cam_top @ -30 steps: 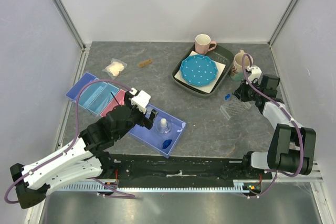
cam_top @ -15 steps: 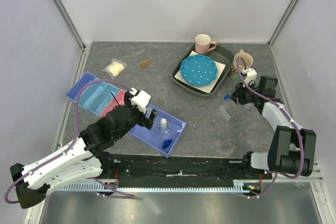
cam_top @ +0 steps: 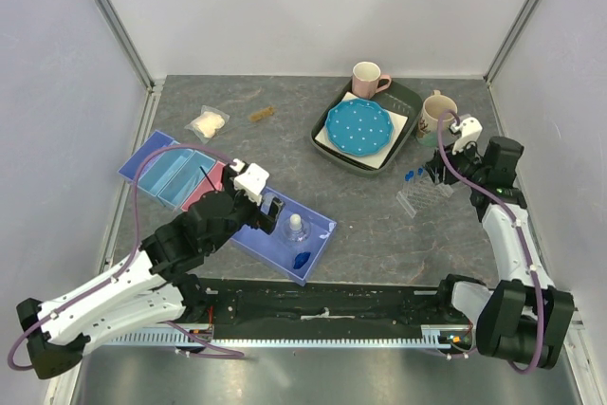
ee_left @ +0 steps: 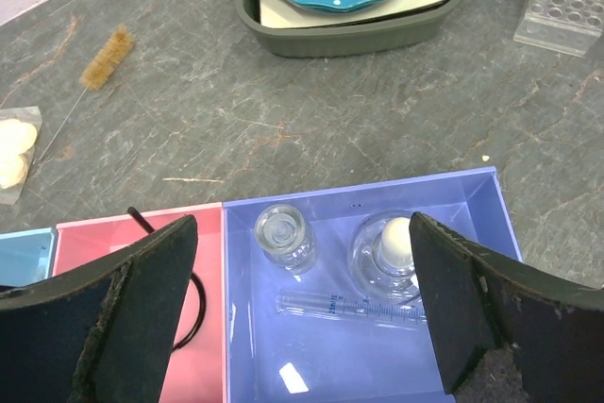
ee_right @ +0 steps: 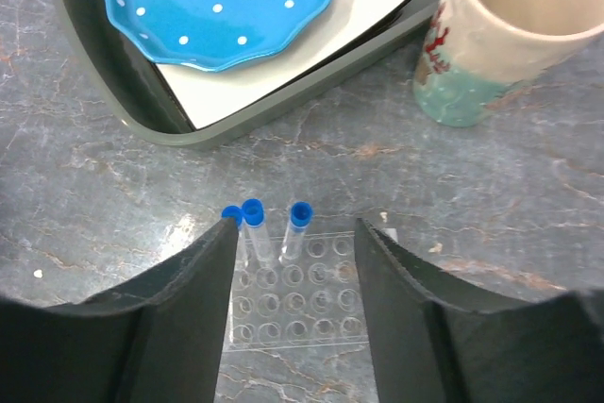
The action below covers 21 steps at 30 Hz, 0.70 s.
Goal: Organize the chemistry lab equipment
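Observation:
The clear tube rack (cam_top: 422, 194) stands on the table, and three blue-capped tubes (ee_right: 300, 214) stand in its far row (ee_right: 297, 299). My right gripper (cam_top: 444, 170) is open and empty above the rack, one finger on each side of it (ee_right: 297, 226). My left gripper (cam_top: 270, 208) is open and empty over the purple tray (ee_left: 311, 365). That tray holds a small clear bottle (ee_left: 283, 236), a flask with a white stopper (ee_left: 394, 250), a graduated tube (ee_left: 349, 307) and a blue hexagonal piece (cam_top: 301, 259). The black wire ring (ee_left: 193, 299) lies in the pink tray (cam_top: 204, 187).
Light blue trays (cam_top: 166, 170) sit left of the pink one. A bag of white wads (cam_top: 209, 122) and a small brush (cam_top: 262, 114) lie at the back left. A green tray with the blue dotted plate (cam_top: 365, 128), a pink mug (cam_top: 368, 78) and a cream mug (cam_top: 434, 113) stand at the back right.
My right gripper dipped to the rack's left end and has now drawn back up and to the right. The left arm has hardly moved.

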### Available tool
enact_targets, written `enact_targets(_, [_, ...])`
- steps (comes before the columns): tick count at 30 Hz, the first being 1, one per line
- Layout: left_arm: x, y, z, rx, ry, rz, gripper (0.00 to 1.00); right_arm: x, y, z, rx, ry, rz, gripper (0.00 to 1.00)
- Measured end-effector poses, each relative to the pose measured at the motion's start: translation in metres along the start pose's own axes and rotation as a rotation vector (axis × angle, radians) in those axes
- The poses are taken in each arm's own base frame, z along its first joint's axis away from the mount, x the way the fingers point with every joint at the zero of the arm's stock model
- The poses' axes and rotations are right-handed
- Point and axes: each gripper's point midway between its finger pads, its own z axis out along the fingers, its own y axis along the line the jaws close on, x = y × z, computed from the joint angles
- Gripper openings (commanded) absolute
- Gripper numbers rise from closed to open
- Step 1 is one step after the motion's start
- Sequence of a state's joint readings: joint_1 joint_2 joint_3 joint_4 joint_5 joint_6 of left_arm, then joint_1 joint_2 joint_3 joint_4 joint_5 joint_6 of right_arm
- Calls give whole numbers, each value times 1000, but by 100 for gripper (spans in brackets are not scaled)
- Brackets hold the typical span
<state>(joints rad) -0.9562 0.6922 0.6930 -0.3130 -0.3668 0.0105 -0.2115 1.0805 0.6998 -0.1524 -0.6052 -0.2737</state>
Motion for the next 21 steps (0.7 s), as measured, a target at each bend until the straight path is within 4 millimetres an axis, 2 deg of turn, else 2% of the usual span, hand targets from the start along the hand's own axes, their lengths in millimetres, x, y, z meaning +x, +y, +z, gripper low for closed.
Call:
enact_targets(3, [-2, 7, -1, -12, -10, -48, 100, -5, -7, -8, 20, -25, 0, 72])
enact_targets(7, [-5, 39, -3, -72, -26, -198, 100, -9, -15, -18, 40, -51, 20, 83])
enact_targets(9, [-7, 49, -6, -80, -27, -272, 100, -11, -17, -21, 43, -60, 24, 87])
enact_targets(16, [-32, 41, -10, -2, -34, -369, 100, -17, -12, -25, 25, -83, 31, 94])
enact_targets(21, [-25, 41, 6, -8, 33, -364, 100, -14, -15, -26, 27, -79, 49, 95])
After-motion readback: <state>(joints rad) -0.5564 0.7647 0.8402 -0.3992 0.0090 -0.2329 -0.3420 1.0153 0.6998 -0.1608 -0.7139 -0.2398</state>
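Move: The left gripper hangs empty over the blue box: small vial about 3 cm ahead and flask 6 cm right and 1 cm back, both some 19 cm below; out on the table, brush about 27 cm ahead, 2 cm left, and powder bag 26 cm ahead, 16 cm left. Just-placed blue-capped tube: 1 cm ahead, 1 cm left and 9 cm below the right gripper; rack centre 5 cm back, 1 cm left, mug 13 cm ahead, 2 cm right. Swing the open left gripper about 4 cm left and a little forward, then lift it some 2 cm more while easing back right, rolling its left side down and tipping the fingers down, about 20 degrees altogether. Meanwhile back the right gripper, already clear of the tubes, up and right by 2 to 3 cm, spreading its fingers from half to nearly full. ##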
